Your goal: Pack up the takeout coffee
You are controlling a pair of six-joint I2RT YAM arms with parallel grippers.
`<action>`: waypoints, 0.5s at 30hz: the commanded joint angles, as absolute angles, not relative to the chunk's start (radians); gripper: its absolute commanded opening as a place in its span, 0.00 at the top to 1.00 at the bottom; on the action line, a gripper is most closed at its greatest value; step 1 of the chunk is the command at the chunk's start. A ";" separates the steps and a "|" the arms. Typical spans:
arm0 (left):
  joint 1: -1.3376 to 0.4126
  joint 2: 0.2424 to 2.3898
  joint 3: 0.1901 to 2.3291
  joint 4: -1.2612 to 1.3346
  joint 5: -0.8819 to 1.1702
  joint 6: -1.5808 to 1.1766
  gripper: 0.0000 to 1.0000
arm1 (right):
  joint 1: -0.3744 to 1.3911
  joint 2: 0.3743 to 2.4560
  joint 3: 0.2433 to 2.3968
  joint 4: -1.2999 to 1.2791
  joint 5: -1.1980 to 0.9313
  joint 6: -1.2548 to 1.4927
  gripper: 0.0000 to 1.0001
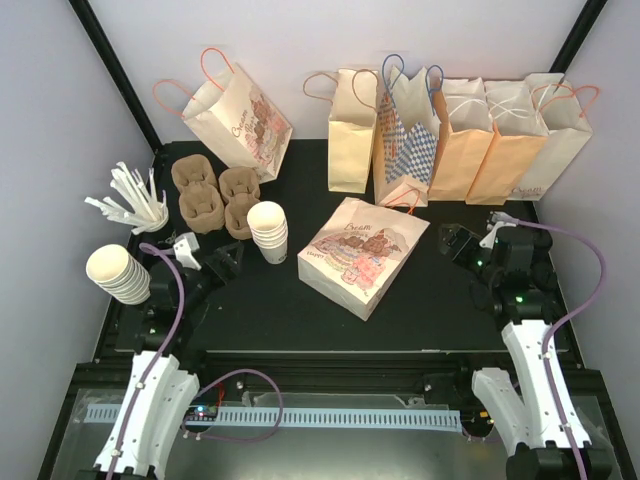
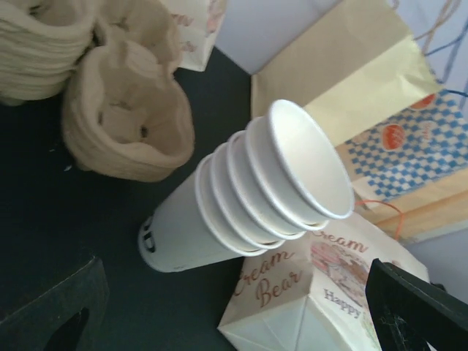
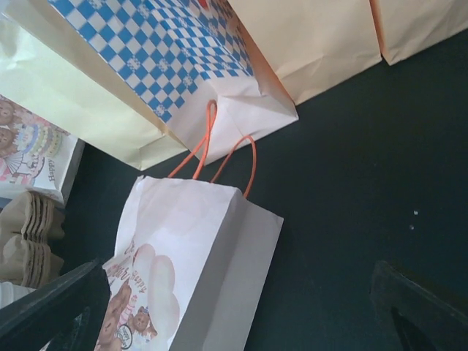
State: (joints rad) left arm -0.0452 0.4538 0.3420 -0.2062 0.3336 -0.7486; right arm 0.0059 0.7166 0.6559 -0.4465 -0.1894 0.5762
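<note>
No takeout coffee shows in any view. A stack of lidless white cups stands mid-table, and in the left wrist view the cup stack fills the centre. My left gripper sits just left of the stack, open and empty; the left gripper shows one black finger at each lower corner. A white bear-print bag lies flat in the middle. My right gripper stays right of it, open and empty; the right gripper is beside the bag's orange-handled end.
Brown pulp cup carriers sit at the back left, with white straws in a holder and a second tilted cup stack further left. Another bear bag and a row of paper bags stand along the back.
</note>
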 commanded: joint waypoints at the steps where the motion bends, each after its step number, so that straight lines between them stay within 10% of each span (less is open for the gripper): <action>1: -0.043 0.466 0.415 -0.414 0.209 -0.724 0.01 | 0.004 0.745 0.646 -0.454 -0.215 0.611 0.00; 15: -0.039 0.364 0.524 -0.648 0.009 -0.671 0.01 | 0.004 0.995 0.660 -0.437 -0.353 0.609 0.01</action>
State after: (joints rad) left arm -0.0452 0.3763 0.5076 -0.6033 0.0444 -0.7055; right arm 0.0055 0.9684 0.6567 -0.4709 -0.2920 0.6086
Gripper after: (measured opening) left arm 0.989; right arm 0.998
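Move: From the right hand, the printed bag lying on its side is about 17 cm to the left, some 2 cm ahead and 11 cm below. Beyond it the checkered bag stands roughly 18 cm ahead and 7 cm left of the hand. From the left hand, the near carrier stack is about 16 cm ahead, 1 cm right and 8 cm lower; the white cup stack stands some 10 cm ahead and 9 cm right, slightly lower. Sinking about 7 cm with a slight drift left, the right hand comes down towards the level of the lying bag, open, its fingers tipping some 15 degrees further down. Meanwhile the open left hand pulls about 5 cm left and a little back, away from the white cup stack, turning counter-clockwise and tipping slightly down; it dips briefly and rises again. ##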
